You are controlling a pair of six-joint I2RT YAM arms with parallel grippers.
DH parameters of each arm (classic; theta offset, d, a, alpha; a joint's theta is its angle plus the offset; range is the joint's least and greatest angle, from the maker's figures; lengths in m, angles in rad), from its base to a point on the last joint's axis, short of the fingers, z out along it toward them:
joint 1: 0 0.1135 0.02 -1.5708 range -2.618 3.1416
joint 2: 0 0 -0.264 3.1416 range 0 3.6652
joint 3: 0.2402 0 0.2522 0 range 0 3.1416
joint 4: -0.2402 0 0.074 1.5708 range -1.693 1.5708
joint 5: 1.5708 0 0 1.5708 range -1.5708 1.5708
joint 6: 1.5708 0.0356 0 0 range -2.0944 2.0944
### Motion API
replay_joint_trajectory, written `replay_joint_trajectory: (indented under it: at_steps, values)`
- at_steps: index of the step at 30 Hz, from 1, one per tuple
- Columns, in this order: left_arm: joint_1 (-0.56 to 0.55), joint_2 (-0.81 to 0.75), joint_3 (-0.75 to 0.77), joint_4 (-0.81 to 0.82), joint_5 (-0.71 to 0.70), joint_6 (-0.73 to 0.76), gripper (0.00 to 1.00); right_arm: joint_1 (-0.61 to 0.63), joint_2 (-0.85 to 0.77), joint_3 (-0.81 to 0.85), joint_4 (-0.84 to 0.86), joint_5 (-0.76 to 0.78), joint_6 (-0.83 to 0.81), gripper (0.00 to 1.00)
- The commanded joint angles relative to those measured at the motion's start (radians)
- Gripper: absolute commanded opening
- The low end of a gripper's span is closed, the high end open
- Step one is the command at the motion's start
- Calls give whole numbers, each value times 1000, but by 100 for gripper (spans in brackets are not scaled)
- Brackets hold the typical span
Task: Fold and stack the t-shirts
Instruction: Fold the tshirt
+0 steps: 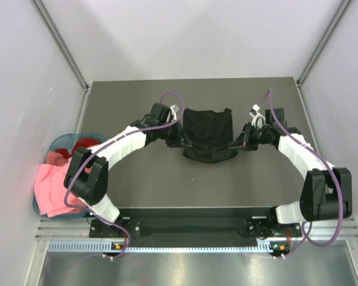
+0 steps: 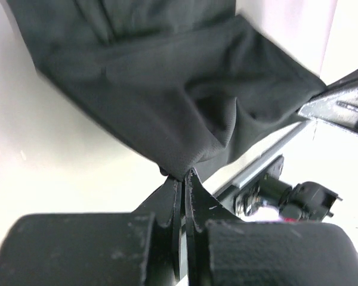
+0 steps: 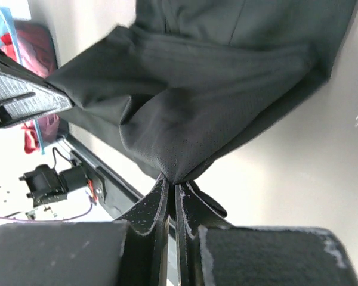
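Observation:
A plain black t-shirt (image 1: 209,132) is held between the two arms at the table's middle, its near part sagging in a curve. My left gripper (image 1: 183,141) is shut on its left corner, and in the left wrist view the cloth (image 2: 185,101) bunches into the closed gripper (image 2: 183,176). My right gripper (image 1: 235,143) is shut on the right corner, where the fabric (image 3: 215,89) gathers into the pinched gripper (image 3: 174,180). A pink t-shirt (image 1: 52,187) and a red one (image 1: 77,146) lie in the basket at far left.
A round teal basket (image 1: 61,142) sits on the table at its left edge. The dark grey table (image 1: 167,185) is walled by white panels on three sides. A metal rail (image 1: 185,243) runs along the near edge by the arm bases.

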Motion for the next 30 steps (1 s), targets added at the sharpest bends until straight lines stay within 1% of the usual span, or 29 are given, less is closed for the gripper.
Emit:
replay_joint_trajectory:
  at_steps: [1, 5, 8, 9, 15, 27, 30]
  values:
    - [43, 72, 101, -32, 19, 43, 0, -12, 74, 116, -13, -25, -4, 0]
    - [98, 152, 213, -45, 54, 50, 0, -17, 173, 222, -13, -45, -1, 0]
    - [128, 233, 299, -57, 97, 52, 0, -20, 282, 307, -23, -61, 8, 0]
    - [135, 275, 340, -67, 105, 55, 0, -20, 299, 345, -21, -66, 11, 0]
    - [164, 397, 470, -80, 157, 49, 0, -34, 426, 453, -33, -89, 23, 0]
    - [210, 551, 644, -86, 189, 18, 0, -57, 592, 606, -23, -114, 71, 0]
    - [216, 577, 655, -54, 206, -15, 0, -58, 632, 637, -21, -124, 77, 0]
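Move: Each hand already holds a near corner of the folded t-shirt, roughly 12 cm above the table. The t-shirt's far left corner is about 25 cm ahead of the left hand and 3 cm to its left; its far right corner is some 25 cm ahead of the right hand and 2 cm to its right. The part lying flat centres roughly 14 cm ahead of the left hand and 12 cm to its right; the sagging near edge hangs 3 cm back and 12 cm right of that hand. Straight forward, side by side and almost level, both arms carry the pinched near edge over the flat part towards the t-shirt's far edge, the left about 16 cm, the right about 14 cm, quick at first and then slower. The shut fingers keep hold of the cloth, and the wrists tip only slightly. ##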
